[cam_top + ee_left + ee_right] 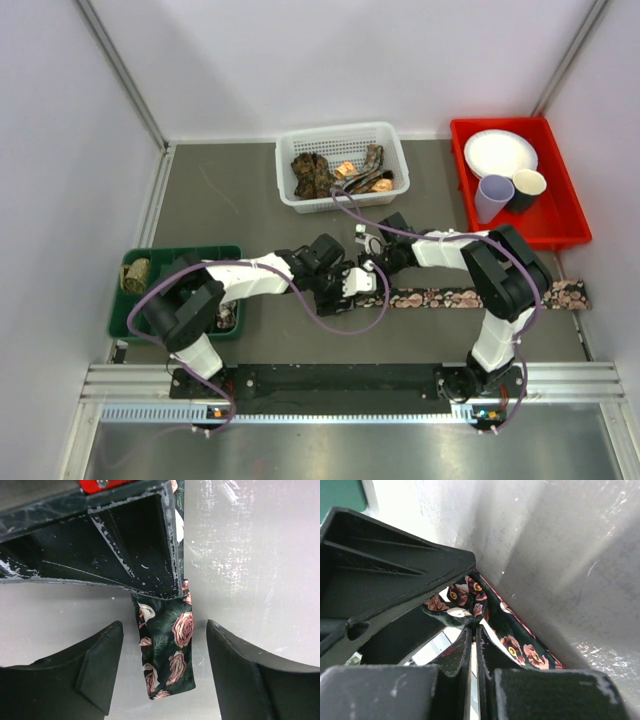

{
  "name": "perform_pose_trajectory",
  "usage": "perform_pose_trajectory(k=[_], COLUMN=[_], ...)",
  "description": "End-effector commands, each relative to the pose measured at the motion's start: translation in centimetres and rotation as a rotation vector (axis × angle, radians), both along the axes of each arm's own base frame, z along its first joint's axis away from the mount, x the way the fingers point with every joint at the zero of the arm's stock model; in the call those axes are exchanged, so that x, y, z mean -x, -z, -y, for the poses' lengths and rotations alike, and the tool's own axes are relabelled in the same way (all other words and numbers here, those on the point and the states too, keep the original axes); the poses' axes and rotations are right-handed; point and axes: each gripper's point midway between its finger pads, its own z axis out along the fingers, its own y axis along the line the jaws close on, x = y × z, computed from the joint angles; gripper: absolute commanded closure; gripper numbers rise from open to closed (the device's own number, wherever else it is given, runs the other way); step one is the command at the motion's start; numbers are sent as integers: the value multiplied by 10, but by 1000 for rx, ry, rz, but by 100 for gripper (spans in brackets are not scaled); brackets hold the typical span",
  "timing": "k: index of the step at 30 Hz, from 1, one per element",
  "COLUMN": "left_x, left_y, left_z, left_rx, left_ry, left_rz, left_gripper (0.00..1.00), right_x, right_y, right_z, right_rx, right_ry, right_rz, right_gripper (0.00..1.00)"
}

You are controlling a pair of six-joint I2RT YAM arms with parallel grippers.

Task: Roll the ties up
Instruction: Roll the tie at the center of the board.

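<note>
A dark tie (470, 297) with pink roses lies flat across the table, running right from the grippers. Its near end (169, 647) is folded over and sits between the fingers of my left gripper (165, 627), which is open and not touching it. My right gripper (474, 626) is shut, pinching bunched tie fabric (462, 611) at its tips, and the strip (522, 642) trails away beyond it. In the top view both grippers meet at the tie's left end, the left (358, 282) just beside the right (372, 262). More ties (325, 172) lie loose in the white basket (340, 132).
A green tray (180, 252) at the left holds a rolled beige coil (136, 274). My left arm crosses over part of that tray. A red bin (560, 228) at the back right holds a white plate (500, 152) and two cups (493, 196).
</note>
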Motion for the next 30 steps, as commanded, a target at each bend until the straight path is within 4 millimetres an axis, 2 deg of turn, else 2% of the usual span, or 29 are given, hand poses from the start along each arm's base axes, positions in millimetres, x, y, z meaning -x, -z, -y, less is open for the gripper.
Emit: perform_pose_trajectory(k=[1, 3, 4, 7, 10, 11, 14, 16, 17, 20, 26, 30], left_x=[-4, -8, -9, -12, -9, -6, -2, 0, 0, 0, -3, -3], left_y=[-20, -20, -16, -11, -9, -8, -4, -2, -2, 1, 3, 4], left_z=[15, 17, 18, 16, 11, 9, 3, -1, -3, -5, -4, -5], left_rx=[69, 69, 59, 33, 24, 21, 3, -10, -12, -21, -32, -38], left_ry=[11, 0, -5, -18, -12, -12, -9, -8, -13, -15, -27, -27], left_rz=[20, 25, 18, 18, 12, 8, -3, -4, -2, -2, -2, -4], left_gripper=[27, 30, 37, 48, 57, 64, 72, 74, 74, 74, 75, 75], right_x=[-15, -15, -14, -13, -12, -12, -12, -13, -14, -14, -12, -11], right_y=[-17, -17, -19, -23, -26, -27, -30, -31, -31, -32, -26, -23], right_z=[-9, -11, -12, -13, -13, -13, -14, -12, -12, -11, -7, -7], right_rx=[-50, -57, -70, -84, -101, -103, -110, -102, -101, -102, -75, -76], right_ry=[-4, -3, -8, -11, -15, -14, -22, -13, -12, -12, -15, -16], right_rz=[56, 46, 41, 37, 24, 20, 17, 10, 6, -7, -26, -32], right_gripper=[100, 100, 100, 100, 100, 99, 89, 83, 77, 71, 71, 76])
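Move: The tie's free end lies flat between the left hand's open fingers, practically at the hand point and about 1 cm lower. From there the white basket is some 30 cm ahead and 3 cm left, and the green box about 37 cm left, level with it fore and aft. The right hand's shut fingers already hold the tie's fold right at their tips. Left fingers close to pinch the tie's end; right fingers part, releasing the fold, and rise about 1.5 cm. ##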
